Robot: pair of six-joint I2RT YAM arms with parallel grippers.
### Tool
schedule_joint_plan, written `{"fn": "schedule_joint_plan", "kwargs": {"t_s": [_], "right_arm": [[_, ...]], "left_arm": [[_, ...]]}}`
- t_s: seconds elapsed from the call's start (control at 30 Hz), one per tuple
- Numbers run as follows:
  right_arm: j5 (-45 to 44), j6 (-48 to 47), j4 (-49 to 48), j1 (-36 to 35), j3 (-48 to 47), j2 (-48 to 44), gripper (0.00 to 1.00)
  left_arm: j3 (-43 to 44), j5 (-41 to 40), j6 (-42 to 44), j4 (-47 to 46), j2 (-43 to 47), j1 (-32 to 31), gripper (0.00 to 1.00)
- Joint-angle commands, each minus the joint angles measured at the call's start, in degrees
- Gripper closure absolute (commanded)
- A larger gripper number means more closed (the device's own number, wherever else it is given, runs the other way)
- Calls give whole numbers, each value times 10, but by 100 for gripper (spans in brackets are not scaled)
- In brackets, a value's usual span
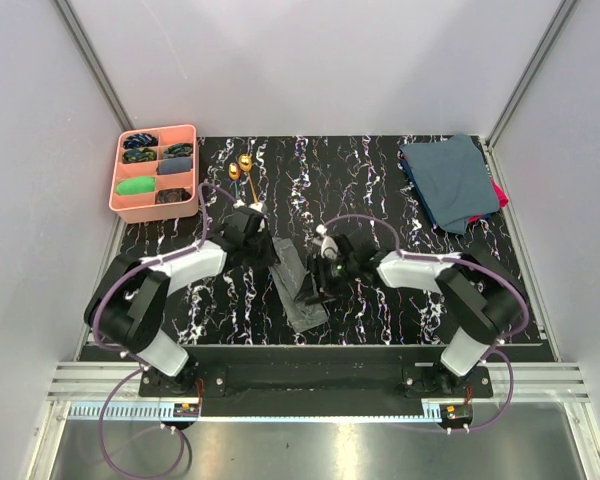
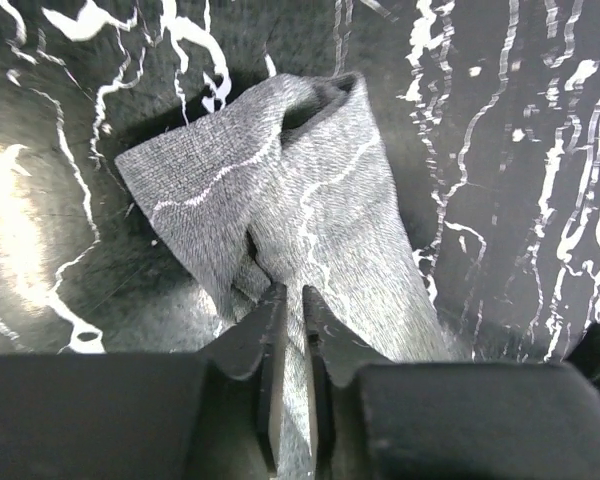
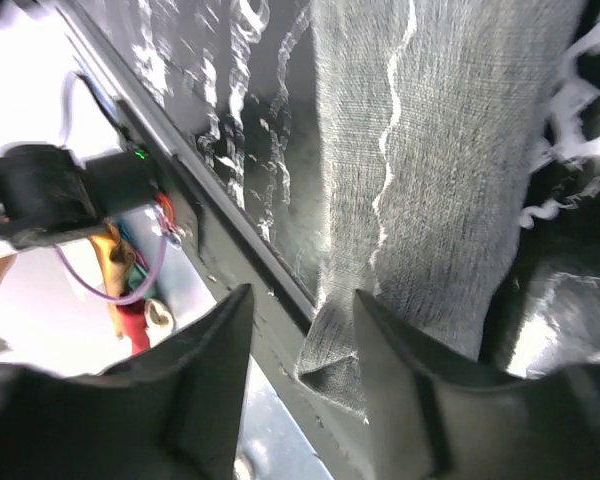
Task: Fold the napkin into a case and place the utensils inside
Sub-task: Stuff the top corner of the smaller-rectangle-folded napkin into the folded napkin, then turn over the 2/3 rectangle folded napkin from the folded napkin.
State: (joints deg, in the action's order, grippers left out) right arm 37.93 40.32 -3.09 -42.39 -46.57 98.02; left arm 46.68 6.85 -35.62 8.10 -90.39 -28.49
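The grey napkin (image 1: 296,285) lies folded into a narrow strip between the two arms, slanting toward the front edge. In the left wrist view its far end (image 2: 320,200) is bunched and partly opened. My left gripper (image 1: 268,250) (image 2: 292,292) hangs over that end with its jaws only a slit apart and cloth showing through the gap. My right gripper (image 1: 314,290) (image 3: 302,295) stands open above the strip's near end (image 3: 430,150), a turned-up corner lying between its fingers. Two gold utensils (image 1: 242,166) lie at the back, left of centre, their handles reaching toward the left gripper.
A pink compartment tray (image 1: 128,205) holding small items stands at the back left. Dark blue-teal cloths (image 1: 448,182) are piled at the back right. The table's front rail (image 3: 230,245) runs a little in front of the right gripper.
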Motion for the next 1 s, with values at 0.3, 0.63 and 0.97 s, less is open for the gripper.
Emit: {"fn": "schedule_joint_plan", "kwargs": {"t_s": [0.3, 0.63, 0.97], "right_arm": [[4, -77, 76, 71, -9, -50, 34], [-224, -197, 293, -18, -187, -19, 19], [-377, -157, 409, -106, -368, 133, 25]], "left_arm": [[27, -25, 20, 56, 108, 2, 71], [-36, -186, -123, 163, 259, 36, 59], [5, -243, -191, 353, 331, 83, 58]]}}
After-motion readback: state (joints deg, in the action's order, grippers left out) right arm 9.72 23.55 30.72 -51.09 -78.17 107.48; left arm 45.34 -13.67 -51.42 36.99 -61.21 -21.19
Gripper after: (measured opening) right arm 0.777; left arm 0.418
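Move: The folded napkin lies almost under the right hand: its middle is about 5 cm ahead, 2 cm left and 4 cm below, with its far end some 14 cm ahead and 4 cm left of that hand. From the left hand the napkin's middle is roughly 4 cm back, 4 cm right and 2 cm below. The golden spoon lies about 21 cm ahead and 5 cm left of the left hand, the pink tray's middle 23 cm ahead and 26 cm left. No new touch: the left hand leaves the napkin's left edge, rising about 5 cm, then sweeps 12 cm left and a little higher, fingers opening and wrist turning some 30 degrees counter-clockwise. The right hand opens wider above the napkin, goes forward and right, then swings back left and a bit farther out over the napkin's middle, tilting steeper and starting to sink. ##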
